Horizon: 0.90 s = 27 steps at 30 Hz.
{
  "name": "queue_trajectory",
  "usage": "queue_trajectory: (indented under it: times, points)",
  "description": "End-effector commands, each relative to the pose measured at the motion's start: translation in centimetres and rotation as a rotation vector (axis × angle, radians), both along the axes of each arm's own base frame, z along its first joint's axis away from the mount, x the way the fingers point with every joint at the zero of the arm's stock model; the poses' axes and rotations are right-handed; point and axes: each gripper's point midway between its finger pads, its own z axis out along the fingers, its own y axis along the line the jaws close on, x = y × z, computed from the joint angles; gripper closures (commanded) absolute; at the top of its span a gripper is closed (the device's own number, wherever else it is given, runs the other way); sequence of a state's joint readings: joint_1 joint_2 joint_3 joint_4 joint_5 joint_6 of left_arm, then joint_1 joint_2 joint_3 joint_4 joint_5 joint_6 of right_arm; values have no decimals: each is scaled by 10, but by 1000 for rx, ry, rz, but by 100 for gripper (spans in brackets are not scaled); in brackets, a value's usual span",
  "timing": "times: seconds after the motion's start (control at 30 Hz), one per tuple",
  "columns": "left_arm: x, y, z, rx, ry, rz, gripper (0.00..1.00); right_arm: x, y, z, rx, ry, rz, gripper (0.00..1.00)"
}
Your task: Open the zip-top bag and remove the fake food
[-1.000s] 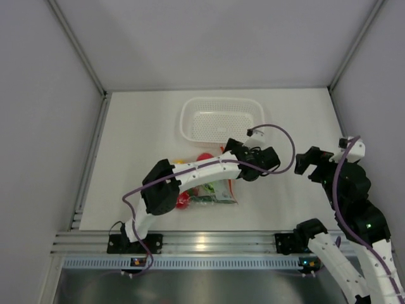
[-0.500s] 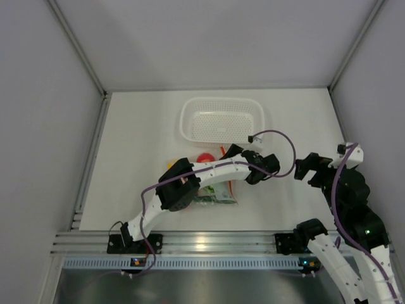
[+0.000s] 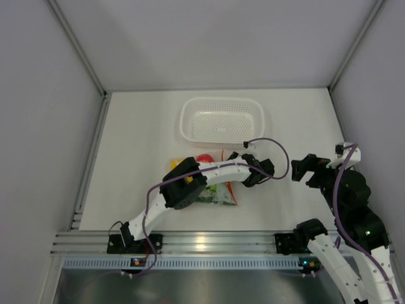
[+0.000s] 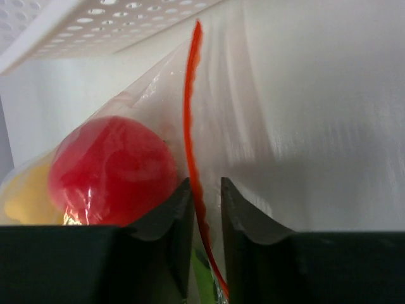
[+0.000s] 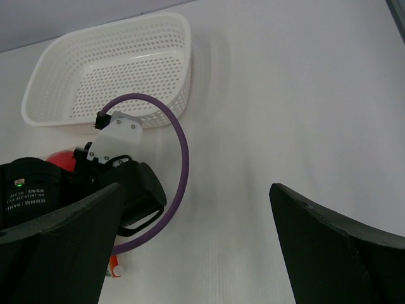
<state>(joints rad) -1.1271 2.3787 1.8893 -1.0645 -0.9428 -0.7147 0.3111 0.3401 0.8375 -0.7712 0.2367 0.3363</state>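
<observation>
The zip-top bag [image 3: 218, 195] lies on the white table just before the basket, its orange-red zip strip [image 4: 190, 95] along the right edge. Fake food shows through the plastic: a red round fruit [image 4: 111, 168], a yellow piece [image 4: 25, 196] and something green [image 4: 201, 272]. My left gripper [image 4: 205, 190] straddles the zip strip. Its jaws are drawn in to a narrow gap, the strip lying against the left finger [image 4: 177, 209]. In the top view it [image 3: 233, 157] sits at the bag's far right corner. My right gripper [image 3: 302, 170] hovers wide open to the right, holding nothing.
A white perforated basket [image 3: 221, 101] stands behind the bag, its rim [image 4: 76, 25] close above the left gripper. The left arm's purple cable [image 5: 180, 145] loops toward the right gripper [image 5: 196, 196]. Grey walls close in the table on three sides.
The left gripper moved down and left onto the bag's zip edge, and its jaws narrowed from wide open to a slim gap. The right arm shifted slightly left.
</observation>
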Motion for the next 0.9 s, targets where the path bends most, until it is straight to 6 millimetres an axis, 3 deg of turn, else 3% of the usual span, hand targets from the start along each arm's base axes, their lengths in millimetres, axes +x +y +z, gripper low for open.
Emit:
queue_trajectory:
  times: [0.0,0.03,0.07,0.13,0.27,0.5,0.6,0.7,0.77,0.8,0.87]
  points:
    - [0,2,18,-50,-12,20,77,2,1,15,20,-55,5,1]
    - [0,1,20,-58,-13,21,81,2,1,15,19,-56,4,1]
    - [-1,0,21,-69,-12,24,92,2,1,15,18,-56,3,1]
    - [-2,-2,28,-102,-9,30,99,2,1,15,18,-56,4,1]
    - [-3,-2,47,-163,-23,44,100,3,2,15,16,-53,11,1]
    - [-7,12,123,-375,-127,98,100,4,13,16,57,-91,59,1]
    - [-6,20,158,-462,-196,124,100,0,30,22,74,-126,160,1]
    - [-7,31,193,-561,-270,156,100,-5,66,26,96,-150,374,0]
    - [-7,38,216,-636,-316,183,100,-19,101,34,134,-166,595,1]
    - [-6,43,223,-651,-350,198,100,-18,113,29,153,-137,667,1]
    - [-7,50,240,-731,-398,238,100,-34,143,43,225,-164,886,1]
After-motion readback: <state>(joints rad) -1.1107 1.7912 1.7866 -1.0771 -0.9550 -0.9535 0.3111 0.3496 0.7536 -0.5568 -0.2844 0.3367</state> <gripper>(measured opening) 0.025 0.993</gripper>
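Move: The far half of the bag's red zip edge runs right between the partly open left fingers, about 1 cm below the hand point. Level with it and some 7 cm to the left lies the red tomato inside the bag; the white basket's middle is about 15 cm ahead and 1 cm left. From the right hand, that gripped stretch lies roughly 27 cm left, 11 cm ahead and 24 cm lower. Almost on the spot, the left fingers shut and pinch the bag's zip edge, then lift it faster and faster, about 20 cm up, drifting slightly left at the end while the wrist rolls its left side up some 35 degrees and tips the fingers up a little. Late on, the wide-open right hand swings left towards the bag by about 9 cm, turning counter-clockwise. ##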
